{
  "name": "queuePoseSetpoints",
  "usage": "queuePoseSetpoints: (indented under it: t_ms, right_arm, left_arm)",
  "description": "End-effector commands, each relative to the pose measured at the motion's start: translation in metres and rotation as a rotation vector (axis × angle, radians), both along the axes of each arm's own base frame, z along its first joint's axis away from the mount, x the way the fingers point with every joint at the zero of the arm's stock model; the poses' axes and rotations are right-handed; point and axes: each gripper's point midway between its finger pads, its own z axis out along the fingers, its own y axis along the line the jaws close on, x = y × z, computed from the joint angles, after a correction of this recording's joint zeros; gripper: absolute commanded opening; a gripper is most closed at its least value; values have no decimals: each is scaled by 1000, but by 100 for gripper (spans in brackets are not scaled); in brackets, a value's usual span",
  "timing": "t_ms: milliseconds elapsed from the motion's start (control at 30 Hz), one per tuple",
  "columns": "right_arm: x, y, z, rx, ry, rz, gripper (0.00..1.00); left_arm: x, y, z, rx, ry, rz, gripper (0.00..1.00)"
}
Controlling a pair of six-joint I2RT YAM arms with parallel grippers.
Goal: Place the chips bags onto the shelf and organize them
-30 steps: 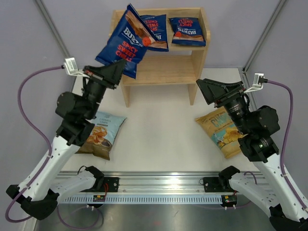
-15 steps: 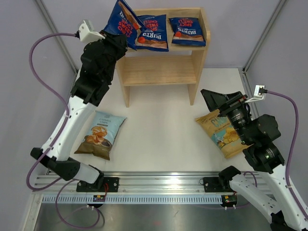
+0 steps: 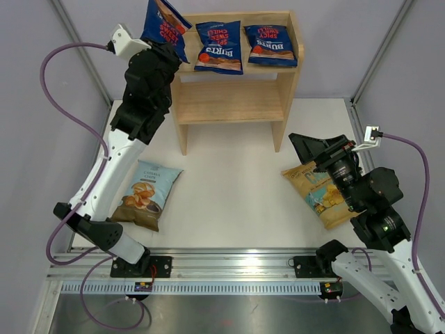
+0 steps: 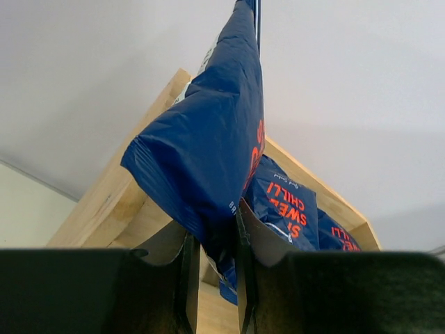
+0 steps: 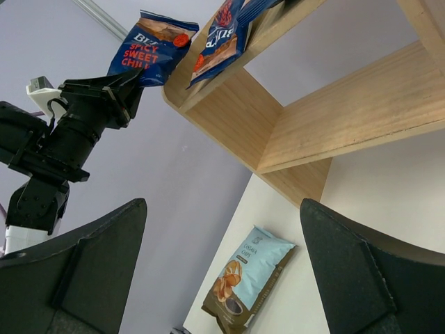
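My left gripper (image 3: 169, 50) is raised beside the top left corner of the wooden shelf (image 3: 236, 104) and is shut on the lower edge of a dark blue chips bag (image 3: 162, 23) (image 4: 208, 146), which stands upright above the shelf's left end. Two more dark blue bags (image 3: 219, 46) (image 3: 271, 44) lie flat on the top tier. A pale blue bag (image 3: 147, 193) (image 5: 250, 278) lies on the table at the left. A tan-yellow bag (image 3: 321, 191) lies at the right, partly under my right gripper (image 3: 306, 147), which hangs open above it, holding nothing.
The shelf's lower tier (image 3: 229, 111) holds nothing. Metal frame posts (image 3: 80, 49) (image 3: 379, 52) rise at both back corners. The arms' rail (image 3: 229, 268) runs along the table's near edge. Purple cables (image 3: 55, 83) loop out beside each arm.
The left arm has swung up and back, carrying the dark blue bag from in front of the shelf to above its top left corner. The right gripper has moved down a little.
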Motion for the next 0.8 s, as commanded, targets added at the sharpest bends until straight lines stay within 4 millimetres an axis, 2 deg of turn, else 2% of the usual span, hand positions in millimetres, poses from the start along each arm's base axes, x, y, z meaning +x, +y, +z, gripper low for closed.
queuePoseSetpoints:
  t_ms: [0,67,100,333,567,767]
  right_arm:
    - [-3,-1,7,20,-20,2,99]
    - [-4,-1,8,26,-22,4,99]
    - [-4,-1,7,32,-19,7,99]
    - [-11,-5,13,40,-30,6,99]
    - [-18,-12,16,36,-42,-7,99]
    - [-19,-12,14,20,-35,-6,99]
  left_arm:
    - [8,5,22,-49,-65,65,0]
    - [12,0,21,-53,-54,63,0]
    - [20,-6,11,-43,-31,60,0]
    - [37,-27,-9,-49,21,47,0]
    - [42,-48,-15,-110,27,-47,0]
    - [46,-49,-23,-140,51,-66,0]
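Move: The bag pinched in my left hand is bound for the empty left end of the upper shelf, its middle about 7 cm ahead, 2 cm right and 8 cm below. The middle blue bag lies some 12 cm right and 6 cm ahead; the right blue bag is 14 cm beyond it to the right. The shelf's left side panel stands 3 cm to my left, 4 cm ahead. From my right hand the empty end is roughly 29 cm ahead, 33 cm left, about level. I keep my left fingers' pinch on the blue bag and carry it forward and right about 5 cm each way while sinking some 4 cm onto the upper shelf's left end, tipping the fingers down slightly. The forward and downward travel then stops and I ease a little farther right, the hand and held bag coming up against the left edge of the middle blue bag. ##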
